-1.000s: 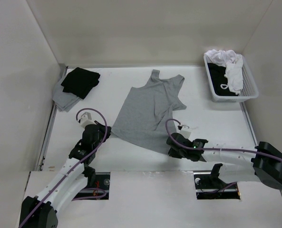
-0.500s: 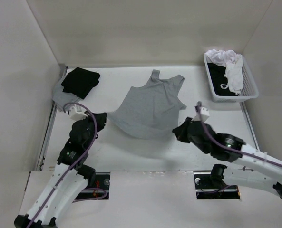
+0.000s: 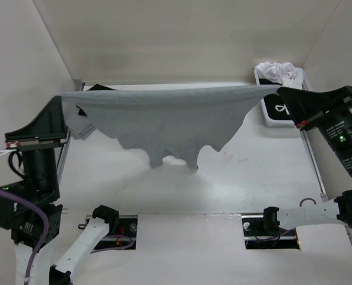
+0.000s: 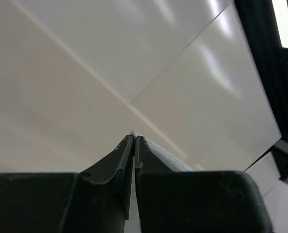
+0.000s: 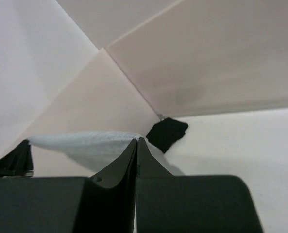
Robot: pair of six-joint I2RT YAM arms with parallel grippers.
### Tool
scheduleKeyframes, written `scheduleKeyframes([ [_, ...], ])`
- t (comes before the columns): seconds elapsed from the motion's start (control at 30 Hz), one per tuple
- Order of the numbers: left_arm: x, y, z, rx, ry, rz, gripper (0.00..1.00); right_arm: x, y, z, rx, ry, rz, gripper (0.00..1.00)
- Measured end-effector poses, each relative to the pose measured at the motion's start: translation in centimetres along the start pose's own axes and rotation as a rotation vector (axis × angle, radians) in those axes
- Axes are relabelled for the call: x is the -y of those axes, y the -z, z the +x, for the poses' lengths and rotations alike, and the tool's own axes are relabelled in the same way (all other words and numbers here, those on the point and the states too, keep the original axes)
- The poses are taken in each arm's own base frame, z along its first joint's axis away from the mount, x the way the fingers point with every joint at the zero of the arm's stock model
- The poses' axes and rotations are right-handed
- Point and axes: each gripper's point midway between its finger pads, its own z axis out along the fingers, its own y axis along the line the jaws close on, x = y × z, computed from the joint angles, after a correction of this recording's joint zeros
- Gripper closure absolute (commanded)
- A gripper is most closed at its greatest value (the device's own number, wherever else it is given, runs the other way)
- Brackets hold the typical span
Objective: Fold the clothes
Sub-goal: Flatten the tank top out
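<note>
The clothes, a heather-grey tank top, hang in the air above the table, stretched wide by the hem with the straps dangling below. My left gripper is raised at the left and shut on one corner of the hem. My right gripper is raised at the right and shut on the other corner. In the left wrist view the left gripper pinches a sliver of grey knit. In the right wrist view the right gripper clamps the grey fabric, which stretches off to the left.
A white basket with white garments stands at the back right, partly behind my right arm. A black garment lies on a grey pile at the back left, mostly hidden by the top. Walls enclose the table.
Both arms have risen from the table, pulled apart and lifted the top into the air. The right gripper closed on the hem before the lift.
</note>
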Motion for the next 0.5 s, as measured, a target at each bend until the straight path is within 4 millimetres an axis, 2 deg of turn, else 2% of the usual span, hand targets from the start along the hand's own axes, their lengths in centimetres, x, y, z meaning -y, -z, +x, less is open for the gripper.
scheduleKeyframes([
  [0.07,2.3,-0.3,-2.6,0.061,0.011,0.046,1.0,-1.1,-0.3,-1.6,0.032,0.026,-0.022,1.0],
  [0.13,3.6,-0.6,-4.0,0.101,0.012,0.072,1.0,-1.8,-0.9,-2.2,0.059,0.07,-0.015,1.0],
  [0.23,3.8,-1.9,-4.1,0.119,-0.006,0.067,1.0,-2.2,-2.8,-1.2,0.083,0.162,0.028,1.0],
  [0.33,2.2,-4.5,-1.5,0.084,-0.039,0.023,1.0,-0.4,-6.5,1.0,0.101,0.27,0.124,1.0],
  [0.4,-0.4,-6.7,1.5,0.037,-0.079,-0.039,1.0,2.1,-9.7,2.6,0.087,0.313,0.188,1.0],
  [0.5,-7.2,-11.0,7.0,-0.048,-0.169,-0.192,1.0,7.3,-15.7,5.4,0.019,0.327,0.265,1.0],
])
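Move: The left hand holds one hem corner of the tank top, the right hand the other. The open middle of the table lies about 57 cm below both, 18 cm ahead and 26 cm right of the left hand, 17 cm left of the right. The hanging tank top's middle is some 22 cm inward and below. The black cloth is 34 cm ahead and 5 cm left of the left hand; the basket, 37 cm ahead and 20 cm right of the right. Both closed grippers keep their pinch on the tank top's hem corners and fling it: a short further rise of 3 to 6 cm, the left easing slightly back, then a quickening sweep forward of some 15 cm, sinking about 8 cm from the peak over the table. The right wrist turns clockwise and rolls its left side down; the left tips down slightly. ##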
